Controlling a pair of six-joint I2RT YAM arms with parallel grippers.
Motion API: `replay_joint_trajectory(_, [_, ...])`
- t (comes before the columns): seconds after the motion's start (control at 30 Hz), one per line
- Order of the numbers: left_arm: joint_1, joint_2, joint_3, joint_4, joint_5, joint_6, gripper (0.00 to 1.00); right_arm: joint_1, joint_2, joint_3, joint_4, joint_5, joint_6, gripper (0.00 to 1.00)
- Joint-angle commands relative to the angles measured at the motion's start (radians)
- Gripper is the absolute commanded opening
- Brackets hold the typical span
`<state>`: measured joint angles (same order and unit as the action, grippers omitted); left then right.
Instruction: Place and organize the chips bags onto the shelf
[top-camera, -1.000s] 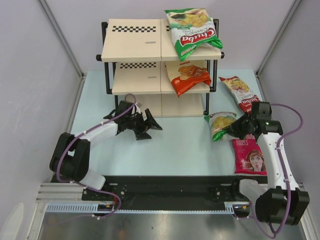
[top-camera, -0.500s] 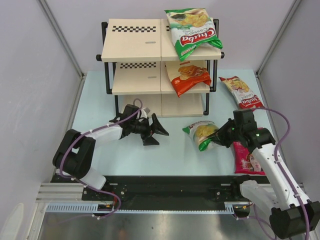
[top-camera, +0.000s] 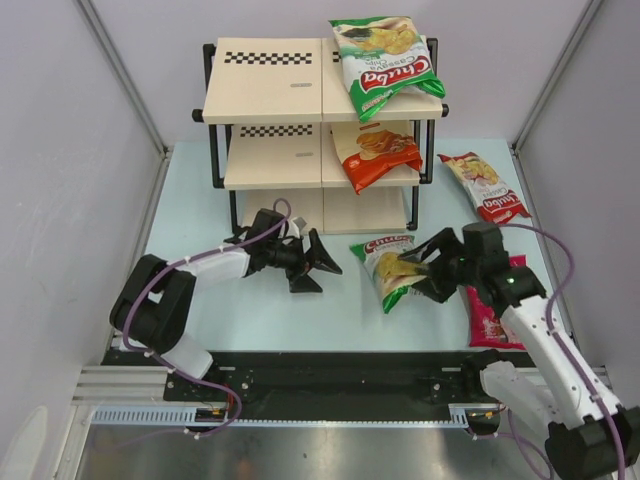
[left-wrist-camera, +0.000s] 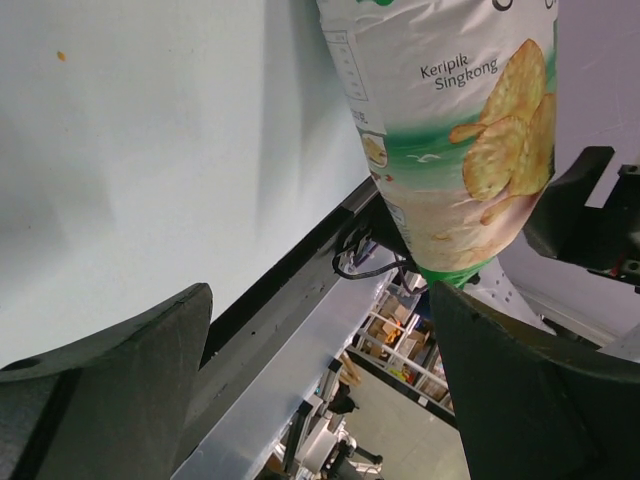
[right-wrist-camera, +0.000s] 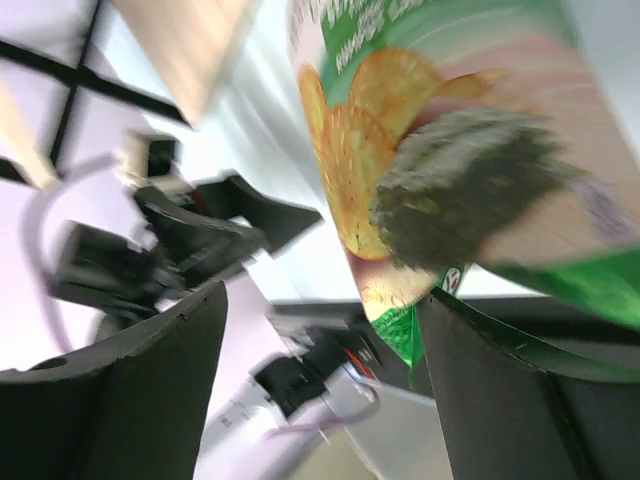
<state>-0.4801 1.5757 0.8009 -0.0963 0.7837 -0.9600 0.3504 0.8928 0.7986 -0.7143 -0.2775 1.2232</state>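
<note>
A green-and-white chips bag is tilted up off the table in front of the shelf. My right gripper is open at the bag's right end, jaws wide, and the bag reaches between them. My left gripper is open just left of the bag, holding nothing. A second green bag lies on the top tier. An orange bag sits on the middle tier. A red-and-white bag lies on the table at the right. A magenta bag is partly hidden under my right arm.
The shelf stands at the back of the pale blue table, with the left halves of its tiers bare. White walls close in the left and right sides. A black rail runs along the near edge.
My right arm carried the green bag leftward to the table's middle, then its jaws opened. My left gripper moved right toward the bag, staying open.
</note>
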Motion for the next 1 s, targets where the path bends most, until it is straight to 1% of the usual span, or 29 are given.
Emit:
replay_joint_trajectory(0.0, [-0.005,0.024,0.058,0.012,0.009,0.009,0.95,-0.175,-0.095,0.011,-0.065,-0.069,-0.056,0.81])
replay_joint_trajectory(0.07, [-0.012,0.05,0.081,0.024,0.011,0.006,0.96,-0.243,-0.095,0.01,-0.115,-0.116,-0.132,0.8])
replay_joint_trajectory(0.1, [-0.017,0.062,0.093,0.023,0.011,0.009,0.96,-0.299,-0.089,0.011,-0.132,-0.161,-0.149,0.8])
replay_joint_trajectory(0.17, [-0.035,0.096,0.113,0.017,0.012,0.012,0.96,-0.344,-0.086,0.013,-0.174,-0.199,-0.215,0.8])
replay_joint_trajectory(0.23, [-0.052,0.112,0.138,0.015,0.008,0.01,0.96,-0.437,-0.084,0.013,-0.215,-0.241,-0.261,0.8])
replay_joint_trajectory(0.3, [-0.058,0.122,0.15,0.014,0.006,0.01,0.96,-0.491,-0.081,0.011,-0.237,-0.279,-0.313,0.79])
replay_joint_trajectory(0.37, [-0.061,0.127,0.155,0.007,0.008,0.012,0.95,-0.553,-0.063,0.011,-0.246,-0.285,-0.35,0.79])
replay_joint_trajectory(0.4, [-0.061,0.129,0.159,0.0,0.006,0.018,0.95,-0.571,-0.049,0.011,-0.246,-0.281,-0.396,0.79])
replay_joint_trajectory(0.5, [-0.06,0.13,0.178,-0.028,-0.004,0.033,0.95,-0.62,0.03,0.013,-0.214,-0.211,-0.497,0.79])
replay_joint_trajectory(0.53, [-0.06,0.13,0.182,-0.034,-0.006,0.036,0.95,-0.625,0.052,0.011,-0.18,-0.198,-0.558,0.79])
replay_joint_trajectory(0.57, [-0.06,0.129,0.184,-0.045,-0.006,0.038,0.95,-0.623,0.107,0.011,-0.168,-0.184,-0.58,0.78])
replay_joint_trajectory(0.63, [-0.061,0.129,0.188,-0.054,-0.009,0.044,0.95,-0.619,0.152,0.011,-0.128,-0.169,-0.614,0.78])
replay_joint_trajectory(0.7, [-0.06,0.13,0.192,-0.059,-0.009,0.047,0.95,-0.568,0.179,0.011,-0.061,-0.152,-0.614,0.78])
replay_joint_trajectory(0.87, [-0.061,0.136,0.199,-0.057,-0.006,0.038,0.95,-0.493,0.245,0.01,-0.004,-0.1,-0.582,0.77])
replay_joint_trajectory(0.97, [-0.061,0.153,0.23,-0.086,-0.011,0.056,0.95,-0.413,0.282,0.01,0.035,-0.1,-0.542,0.75])
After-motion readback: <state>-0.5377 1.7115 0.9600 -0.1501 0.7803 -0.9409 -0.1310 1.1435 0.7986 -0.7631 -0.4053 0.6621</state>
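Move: The upright-tilted green chips bag the right hand has just let go of has its middle about 5 cm ahead, 3 cm left and 9 cm below that hand. The pink chips bag lies 21 cm to the hand's right, about level forward and 14 cm down; the foot of the shelf's near right post stands some 23 cm ahead, 2 cm right and 17 cm down. From the left hand the green bag's middle is about 16 cm right, 3 cm ahead and 3 cm lower. The green bag is left free as the right hand, fingers still wide open, draws off to the right about 12 cm, level at first, then sinks some 8 cm and edges forward beside the bag's lower right corner, its left side dipping about 10 degrees. The left hand, open too, shifts about 3 cm right towards the bag and then waits. ##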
